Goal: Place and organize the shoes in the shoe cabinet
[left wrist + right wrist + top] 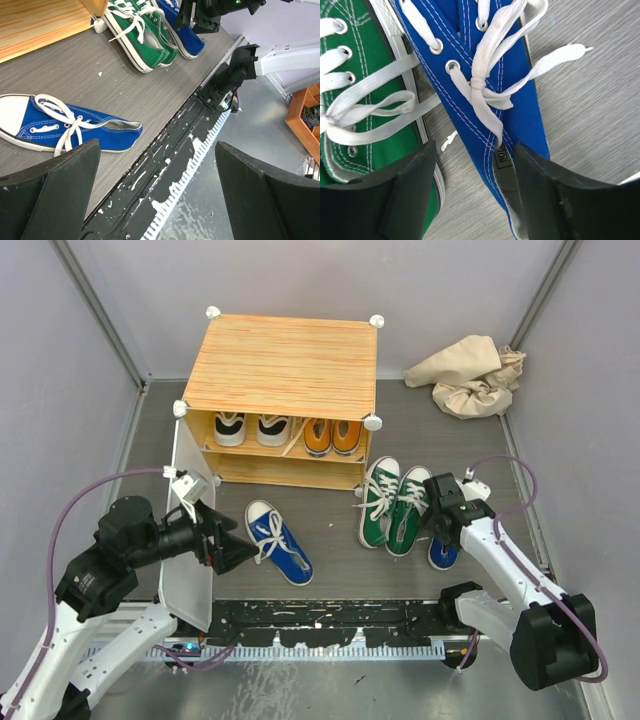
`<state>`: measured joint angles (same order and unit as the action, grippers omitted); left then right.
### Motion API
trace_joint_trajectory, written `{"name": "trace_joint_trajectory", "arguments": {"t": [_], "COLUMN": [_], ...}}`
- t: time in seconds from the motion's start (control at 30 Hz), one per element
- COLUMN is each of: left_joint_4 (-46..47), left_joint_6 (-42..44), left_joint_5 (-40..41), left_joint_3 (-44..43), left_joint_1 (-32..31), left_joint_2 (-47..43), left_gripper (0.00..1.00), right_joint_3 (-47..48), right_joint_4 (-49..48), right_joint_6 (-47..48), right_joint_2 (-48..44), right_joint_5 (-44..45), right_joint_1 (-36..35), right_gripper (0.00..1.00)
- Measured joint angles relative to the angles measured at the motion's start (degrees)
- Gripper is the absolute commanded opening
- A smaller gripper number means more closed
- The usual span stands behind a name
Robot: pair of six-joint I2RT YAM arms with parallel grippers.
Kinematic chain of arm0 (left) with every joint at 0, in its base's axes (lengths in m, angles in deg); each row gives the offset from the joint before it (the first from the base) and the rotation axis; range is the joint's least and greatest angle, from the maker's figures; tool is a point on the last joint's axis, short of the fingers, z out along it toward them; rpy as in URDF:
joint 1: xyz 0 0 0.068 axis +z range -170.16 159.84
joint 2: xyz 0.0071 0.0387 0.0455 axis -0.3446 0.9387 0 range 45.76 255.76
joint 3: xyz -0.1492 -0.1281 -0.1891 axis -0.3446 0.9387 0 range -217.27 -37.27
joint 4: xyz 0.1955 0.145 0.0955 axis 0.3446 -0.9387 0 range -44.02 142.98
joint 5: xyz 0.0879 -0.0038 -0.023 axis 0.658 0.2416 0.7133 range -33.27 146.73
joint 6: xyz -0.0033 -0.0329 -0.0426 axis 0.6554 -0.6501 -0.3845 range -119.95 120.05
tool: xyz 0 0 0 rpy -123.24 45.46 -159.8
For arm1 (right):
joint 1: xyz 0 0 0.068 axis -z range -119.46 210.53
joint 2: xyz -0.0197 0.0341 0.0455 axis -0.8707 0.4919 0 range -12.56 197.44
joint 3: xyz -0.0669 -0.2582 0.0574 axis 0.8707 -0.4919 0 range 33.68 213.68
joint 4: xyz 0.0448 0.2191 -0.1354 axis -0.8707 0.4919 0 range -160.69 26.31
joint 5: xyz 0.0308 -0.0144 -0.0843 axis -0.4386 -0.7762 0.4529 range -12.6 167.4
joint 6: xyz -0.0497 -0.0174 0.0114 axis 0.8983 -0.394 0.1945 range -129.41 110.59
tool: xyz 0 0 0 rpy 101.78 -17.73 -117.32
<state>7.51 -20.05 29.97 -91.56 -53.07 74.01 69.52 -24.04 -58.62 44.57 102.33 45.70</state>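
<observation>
The shoe cabinet (283, 365) stands at the back, its white door (188, 540) swung open on the left. A white-and-black pair (250, 428) and an orange pair (333, 436) sit on its shelf. The green pair (393, 505) stands on the floor in front. One blue shoe (278, 540) lies left of it, just right of my open, empty left gripper (235, 548); in the left wrist view that shoe (65, 127) lies beyond the left finger. My right gripper (475, 195) is open low over the second blue shoe (470, 60), its jaws astride the shoe's side wall beside a green shoe (365, 100).
A crumpled beige cloth bag (470, 375) lies at the back right. A black scuffed rail (330, 625) runs along the near edge between the arm bases. Grey walls close in the left and right sides.
</observation>
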Motion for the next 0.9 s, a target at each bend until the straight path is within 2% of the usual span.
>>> {"name": "trace_joint_trajectory", "arguments": {"t": [0.07,0.13,0.2,0.43,0.67,0.83,0.9], "left_joint_4": [0.00,-0.02,-0.04,-0.55,-2.78,-3.93,-4.15], "left_joint_6": [0.04,0.15,0.24,0.48,0.52,0.46,0.26], "left_joint_5": [-0.02,-0.02,-0.02,0.46,1.36,2.56,2.78], "left_joint_3": [0.31,0.39,0.42,0.31,-3.50,-8.41,-9.62], "left_joint_1": [0.00,0.00,0.00,0.00,0.00,0.00,0.00], "left_joint_2": [-0.09,-0.04,0.00,0.17,1.97,3.04,3.21], "left_gripper": [0.98,0.98,0.98,0.98,0.98,0.98,0.98], "right_joint_3": [-1.16,-2.03,-2.45,-0.90,11.78,15.82,15.76], "right_joint_4": [-1.57,-3.48,-4.22,-2.23,3.56,4.52,5.46], "right_joint_6": [0.37,0.59,1.16,3.04,8.81,11.13,10.62], "right_joint_2": [1.03,2.40,2.99,-3.23,-11.74,-13.64,-13.73], "right_joint_5": [-1.20,-2.38,-2.93,-1.77,-0.09,-1.79,-2.49], "right_joint_1": [0.28,0.44,0.44,0.44,-0.55,-5.99,-10.97], "right_gripper": [0.49,0.23,0.03,0.01,0.01,0.01,0.01]}}
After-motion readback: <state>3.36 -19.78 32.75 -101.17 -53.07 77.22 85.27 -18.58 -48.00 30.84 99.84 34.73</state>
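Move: Just below the right hand is the right-hand blue shoe; the open fingers are at its opening, left finger outside and right finger over the inside. The shoe's middle lies about 3 cm ahead, 2 cm right and 4 cm down. At about that height, the nearer green shoe is some 12 cm left and 5 cm ahead, its mate about 21 cm left and 8 cm ahead. From the left hand, that blue shoe lies roughly 58 cm right, 4 cm ahead and 27 cm lower. Sinking about 2 cm, the right hand closes its fingers from wide to nearly shut, pinching the canvas side wall at the left edge of the blue shoe's opening. It then lifts the shoe quickly some 15 cm, drifting slightly forward and finally swinging left towards the green pair, as the fingers tip up and the wrist turns counter-clockwise, about 20 degrees each. The left hand, empty and open, rises about 4 cm late on. ##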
